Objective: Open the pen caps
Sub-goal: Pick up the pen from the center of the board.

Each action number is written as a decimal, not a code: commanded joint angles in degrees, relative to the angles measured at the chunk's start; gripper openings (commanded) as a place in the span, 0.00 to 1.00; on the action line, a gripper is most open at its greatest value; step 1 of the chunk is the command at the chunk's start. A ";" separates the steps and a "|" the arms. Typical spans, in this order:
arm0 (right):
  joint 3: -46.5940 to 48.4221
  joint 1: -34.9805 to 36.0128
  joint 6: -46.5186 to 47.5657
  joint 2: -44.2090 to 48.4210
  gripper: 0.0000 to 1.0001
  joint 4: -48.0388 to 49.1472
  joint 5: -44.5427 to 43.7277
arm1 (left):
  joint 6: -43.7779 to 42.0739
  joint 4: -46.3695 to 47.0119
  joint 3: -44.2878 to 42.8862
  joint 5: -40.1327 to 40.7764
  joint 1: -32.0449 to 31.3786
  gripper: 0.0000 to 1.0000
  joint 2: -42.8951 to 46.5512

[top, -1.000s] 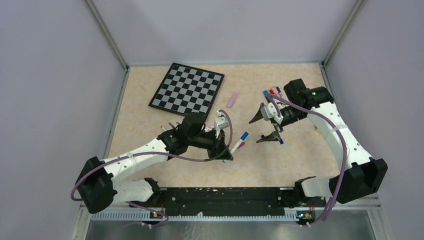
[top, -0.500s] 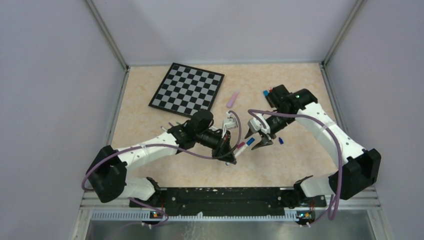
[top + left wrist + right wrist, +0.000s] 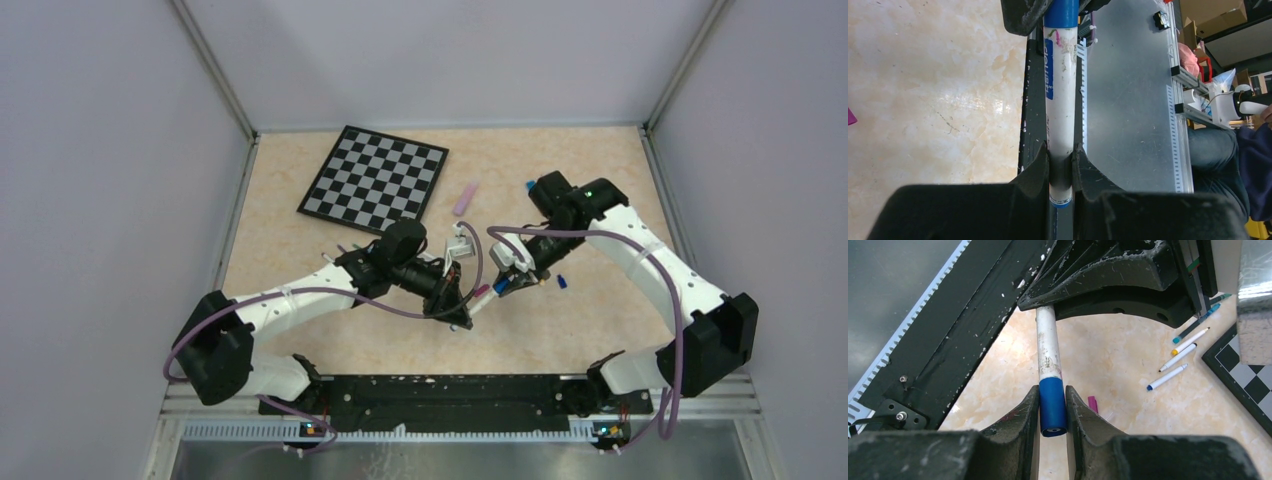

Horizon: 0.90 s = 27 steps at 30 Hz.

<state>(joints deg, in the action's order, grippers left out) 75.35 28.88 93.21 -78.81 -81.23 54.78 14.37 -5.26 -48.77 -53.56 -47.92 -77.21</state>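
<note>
A white pen (image 3: 1060,110) with blue lettering is held off the table between the two arms. My left gripper (image 3: 1061,155) is shut on the pen's rear end, close to its blue end ring. The pen's blue cap (image 3: 1052,405) sits on the other end, and my right gripper (image 3: 1052,395) is shut on it, one finger on each side. In the top view the left gripper (image 3: 462,302) and right gripper (image 3: 508,283) face each other near the table's middle, with the pen (image 3: 485,292) bridging them.
A chessboard (image 3: 375,178) lies at the back left, with a pink piece (image 3: 465,198) beside it. A small blue cap (image 3: 562,282) lies right of the right gripper. A magenta cap (image 3: 1092,403) rests under the pen. Several loose pens (image 3: 1178,355) lie near the chessboard corner.
The right gripper has moved a little toward the front and down to the pen's tip and shut on the blue cap. The left arm shifted slightly right early on, still holding the pen.
</note>
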 commanded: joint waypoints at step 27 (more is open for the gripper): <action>-25.39 -16.88 -52.62 18.64 0.00 38.13 20.94 | 38.43 42.88 31.95 37.02 3.78 0.99 33.18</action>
<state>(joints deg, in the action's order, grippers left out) 53.60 14.94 62.15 -62.87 -61.65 68.34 39.46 22.83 -21.47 -29.04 -44.49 -46.87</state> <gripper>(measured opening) 0.187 0.987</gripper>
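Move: The blue-capped pen is between my hands, its middle about 4 cm right of my left hand, 2 ahead and 1 above; from my right hand that is roughly 4 left, 2 back and 2 below. On the table, about 14 cm below my left hand, the magenta cap is 10 ahead and 5 right, and the nearest uncapped pen 18 ahead and 5 left. The loose blue cap is some 8 ahead and 13 right of my right hand, 17 below. My left hand opens wide and lets go of the pen's bare end, then backs away about 7 cm to the left, up and forward, fingertips swinging some 30 degrees counter-clockwise and lifting. My right hand keeps its pinch on the blue cap, easing back a little, then drawing about 3 cm right, turning clockwise some 25 degrees as it tilts. ##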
